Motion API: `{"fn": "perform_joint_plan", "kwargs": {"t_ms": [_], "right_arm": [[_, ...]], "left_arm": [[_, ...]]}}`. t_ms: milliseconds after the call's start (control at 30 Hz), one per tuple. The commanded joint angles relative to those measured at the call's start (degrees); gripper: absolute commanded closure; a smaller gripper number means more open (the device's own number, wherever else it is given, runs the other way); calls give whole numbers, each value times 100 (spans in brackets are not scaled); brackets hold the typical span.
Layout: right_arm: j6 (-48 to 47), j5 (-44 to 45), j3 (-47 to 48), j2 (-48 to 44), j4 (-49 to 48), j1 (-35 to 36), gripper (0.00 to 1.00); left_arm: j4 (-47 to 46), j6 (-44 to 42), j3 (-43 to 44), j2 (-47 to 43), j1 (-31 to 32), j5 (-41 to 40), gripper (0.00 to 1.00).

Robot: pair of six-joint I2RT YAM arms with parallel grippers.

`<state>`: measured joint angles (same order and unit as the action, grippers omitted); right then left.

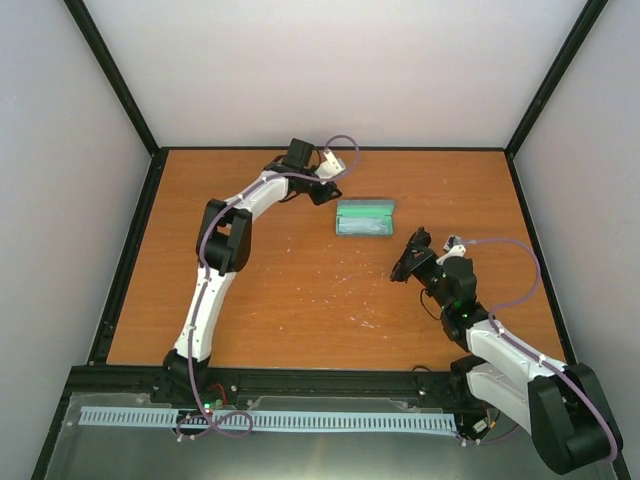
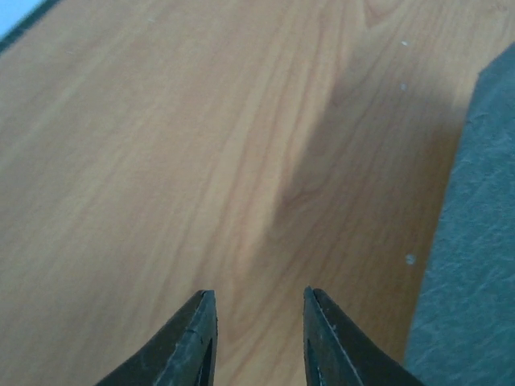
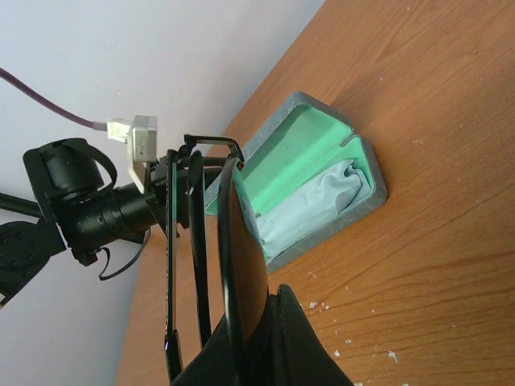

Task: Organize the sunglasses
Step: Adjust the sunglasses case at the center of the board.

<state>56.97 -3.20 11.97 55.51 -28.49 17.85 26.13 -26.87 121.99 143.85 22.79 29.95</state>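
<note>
The sunglasses (image 3: 245, 241), black-framed with dark lenses and folded thin arms, stand on edge in my right gripper (image 3: 251, 312), which is shut on one lens. In the top view that gripper (image 1: 408, 264) holds the sunglasses (image 1: 414, 245) just right of and nearer than the open grey-blue case (image 1: 365, 218). The case (image 3: 322, 161) lies open with its green inside up and a pale blue cloth (image 3: 310, 205) in it. My left gripper (image 1: 324, 190) hovers at the case's left end. Its jaws (image 2: 259, 294) are open over bare wood with nothing between them, the case's grey edge (image 2: 475, 257) to their right.
The wooden table (image 1: 300, 290) is bounded by black frame rails and pale walls. Small white specks (image 3: 354, 338) are scattered on the wood near my right gripper. The left arm (image 3: 80, 205) with its purple cable shows beyond the sunglasses.
</note>
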Motion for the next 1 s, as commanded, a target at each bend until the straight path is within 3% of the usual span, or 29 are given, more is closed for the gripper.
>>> {"fn": "perform_joint_plan", "kwargs": {"t_ms": [0,333,767,967], "right_arm": [[16,101,39,-160,120,-63,97],[8,48,503,585,305,-160,97],[117,-1220,1936,3649,-1266,-501,97],[313,-1465,2397,4392,-1633,-557,97]], "left_arm": [[407,-165,228,144,212,-210,68],[587,-126,-409,-231,480,-117,68],[249,526,-974,-876,534,627,69],[53,730,-1194,-933,543,861,69]]}}
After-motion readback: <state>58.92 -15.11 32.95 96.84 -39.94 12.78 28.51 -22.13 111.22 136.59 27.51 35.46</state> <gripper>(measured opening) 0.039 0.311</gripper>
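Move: From the left hand, the open sunglasses case lies about 9 cm back towards the robot, 8 cm right and 5 cm lower; the folded cloth in its tray is 12 cm back and 8 cm right. The right hand has the case about 15 cm ahead, 11 cm left and 12 cm below, the cloth 12 cm ahead and 11 cm left. The sunglasses are already between the right fingers. Drawing back about 8 cm and slightly right, the left hand comes against the outside of the case's lid near its left end, fingers unchanged and partly open; it first sinks some 4 cm, then lifts to about its old height. The right hand, keeping its grip on the sunglasses, barely moves at first, then reaches forward about 10 cm towards the case, sinking 5 and edging left, fingers tipping down. ##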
